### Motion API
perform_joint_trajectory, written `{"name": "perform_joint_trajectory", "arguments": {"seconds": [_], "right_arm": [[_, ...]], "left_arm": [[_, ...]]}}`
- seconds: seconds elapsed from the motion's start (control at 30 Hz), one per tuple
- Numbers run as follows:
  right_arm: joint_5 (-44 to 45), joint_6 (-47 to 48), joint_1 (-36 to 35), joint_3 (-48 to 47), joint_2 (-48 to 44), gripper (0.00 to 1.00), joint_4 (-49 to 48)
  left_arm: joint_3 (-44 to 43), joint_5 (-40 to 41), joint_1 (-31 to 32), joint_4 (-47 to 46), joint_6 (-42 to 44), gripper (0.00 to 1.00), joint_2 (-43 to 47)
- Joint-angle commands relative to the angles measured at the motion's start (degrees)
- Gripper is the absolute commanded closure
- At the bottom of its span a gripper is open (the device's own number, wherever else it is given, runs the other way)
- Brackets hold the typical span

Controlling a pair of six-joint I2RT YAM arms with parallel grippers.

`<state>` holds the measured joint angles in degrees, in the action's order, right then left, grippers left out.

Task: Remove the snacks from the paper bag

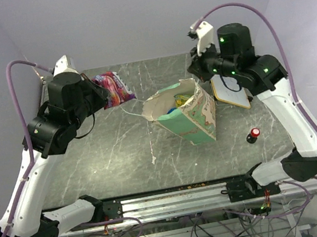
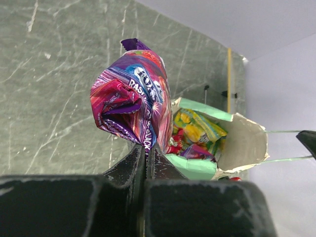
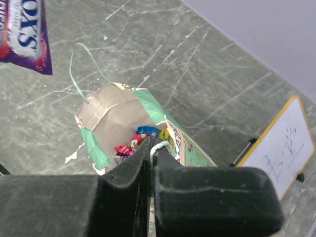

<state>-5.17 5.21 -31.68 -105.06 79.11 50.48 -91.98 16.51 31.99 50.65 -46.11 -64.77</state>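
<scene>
The mint-green paper bag (image 1: 192,118) lies tilted at the table's middle with its torn mouth open toward the back. My left gripper (image 2: 147,148) is shut on a purple snack packet (image 2: 131,94), held up in the air left of the bag (image 2: 247,143). The same packet (image 1: 113,88) shows at the back left in the top view. More snacks (image 2: 195,131) in yellow, red and purple lie inside the bag. My right gripper (image 3: 155,146) is shut on the bag's pale string handle at the rim, above the red and blue snacks (image 3: 131,144) inside.
A small whiteboard (image 1: 231,94) leans at the right, just behind my right gripper (image 1: 198,76). A red-capped black knob (image 1: 253,134) stands on the table right of the bag. The bag's other string handle (image 3: 81,69) trails loose over the grey marbled table (image 1: 104,159).
</scene>
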Motion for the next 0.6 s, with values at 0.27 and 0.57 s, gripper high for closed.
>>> {"name": "perform_joint_trajectory", "arguments": {"seconds": [0.27, 0.57], "right_arm": [[-17.9, -5.6, -4.9, -3.7, 7.5, 1.0, -10.4], [-33.3, -17.9, -4.9, 7.8, 5.9, 1.0, -17.1]], "left_arm": [[1.2, 5.8, -4.0, 6.1, 2.2, 0.93, -0.1], [10.2, -4.3, -17.2, 0.1, 3.3, 0.93, 0.1]]}}
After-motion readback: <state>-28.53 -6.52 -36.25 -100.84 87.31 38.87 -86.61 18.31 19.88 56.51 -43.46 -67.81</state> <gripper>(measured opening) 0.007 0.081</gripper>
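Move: The left hand still pinches the purple snack bag and heads for bare table about 12 cm to its left, 5 cm farther out and some 35 cm below. The paper bag stands roughly 22 cm to its right, level with it. From the right hand, which pinches the bag's handle, the paper bag's middle is about 4 cm left, 3 cm back and 18 cm below; the held snack is some 21 cm left and level with it, and the whiteboard about 18 cm right and 16 cm ahead. The left hand keeps its pinch on the snack and carries it away from the paper bag, about 7 cm left and as far down, easing a little forward late on while the fingers tip down and swing counter-clockwise. Still gripping the handle, the right hand goes some 11 cm left across the bag, sinking about 3 cm and drawing slightly back late on, its wrist turning counter-clockwise about 20 degrees as its fingers tip down. ##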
